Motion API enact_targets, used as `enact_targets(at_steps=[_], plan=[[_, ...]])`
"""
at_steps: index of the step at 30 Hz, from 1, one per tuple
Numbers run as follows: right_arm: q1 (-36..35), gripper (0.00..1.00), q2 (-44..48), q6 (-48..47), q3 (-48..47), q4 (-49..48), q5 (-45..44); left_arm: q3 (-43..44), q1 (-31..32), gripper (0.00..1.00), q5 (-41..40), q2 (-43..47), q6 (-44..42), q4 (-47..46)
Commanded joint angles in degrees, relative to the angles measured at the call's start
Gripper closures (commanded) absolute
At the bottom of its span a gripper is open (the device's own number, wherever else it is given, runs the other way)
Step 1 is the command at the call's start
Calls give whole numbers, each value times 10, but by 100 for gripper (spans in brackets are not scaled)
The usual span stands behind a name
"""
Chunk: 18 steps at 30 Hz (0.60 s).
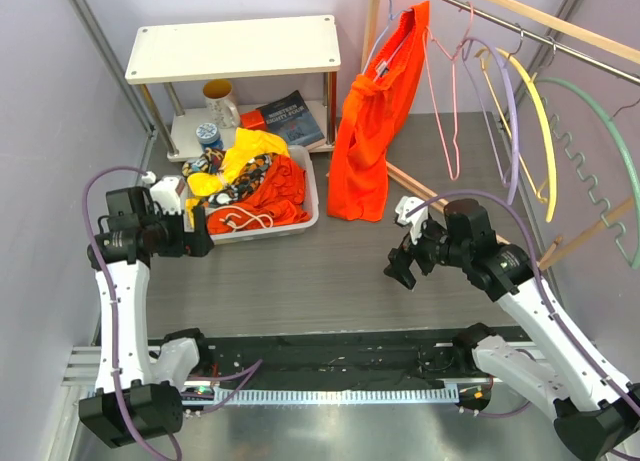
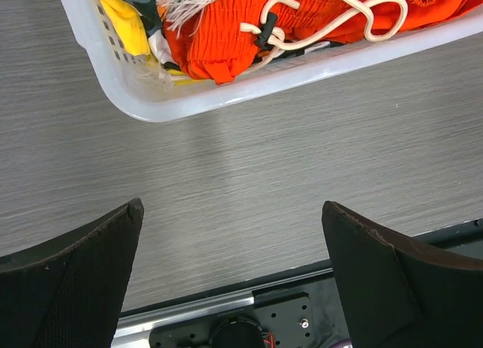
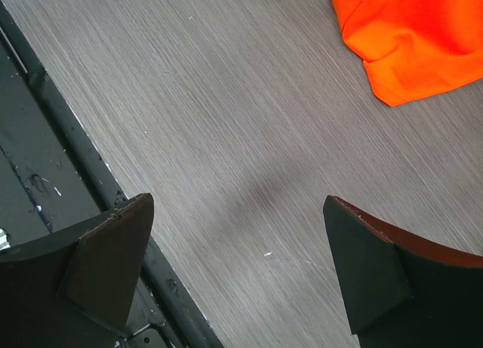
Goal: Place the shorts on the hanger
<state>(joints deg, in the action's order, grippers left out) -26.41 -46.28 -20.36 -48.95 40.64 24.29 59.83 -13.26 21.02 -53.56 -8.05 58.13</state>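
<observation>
The yellow shorts (image 1: 243,149) lie crumpled at the back of a white basket (image 1: 312,196), among a patterned cloth and an orange garment (image 1: 270,196). The pale pink hanger (image 1: 451,173) hangs from the rail at the back right, beside an orange garment on another hanger (image 1: 375,121). My left gripper (image 1: 198,224) is open just left of the basket's near corner, nothing between its fingers. In the left wrist view that gripper (image 2: 232,206) hovers over bare table in front of the basket rim (image 2: 226,99). My right gripper (image 1: 405,259) is open and empty over the mid-table, seen as (image 3: 238,203) in its own view.
A lilac hanger (image 1: 510,111), a yellow hanger (image 1: 538,131) and a green one (image 1: 600,151) hang further right on the rail. A white two-tier shelf (image 1: 235,46) with a mug (image 1: 220,101) and a book (image 1: 292,118) stands behind the basket. The hanging orange hem (image 3: 411,38) reaches close to the table.
</observation>
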Motion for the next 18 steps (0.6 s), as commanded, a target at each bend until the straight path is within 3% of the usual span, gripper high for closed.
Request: enact_targets(at_steps=[1, 6, 13, 18], plan=[[0, 0, -11, -6, -10, -17, 0, 30, -3, 0, 10, -25, -19, -14], [0, 0, -34, 1, -24, -25, 5, 139, -3, 0, 2, -113, -24, -28], [0, 0, -60, 9, -47, -32, 8, 310, -3, 1, 30, -281, 62, -64], [0, 0, -72, 9, -56, -34, 5, 379, 7, 5, 73, -374, 74, -89]])
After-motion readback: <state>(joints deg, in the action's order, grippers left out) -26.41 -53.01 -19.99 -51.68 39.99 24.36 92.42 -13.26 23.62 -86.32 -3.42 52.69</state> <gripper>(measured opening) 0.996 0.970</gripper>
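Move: The yellow shorts on top of the basket's pile lie about 20 cm ahead of the left hand, 7 cm to its right and some 14 cm below. The orange shorts sit about 16 cm ahead of that hand and 11 cm to its right; the blue jar stands roughly 28 cm straight ahead. From the right hand the yellow shorts are about 23 cm ahead and 28 cm to the left. Forward and climbing, the left hand sweeps about 15 cm out from in front of the basket to above its left end, rising some 6 cm after a slight first dip. Its fingers stay wide open and still point forward and down, tipping up only about 5 degrees, with nothing touched. ##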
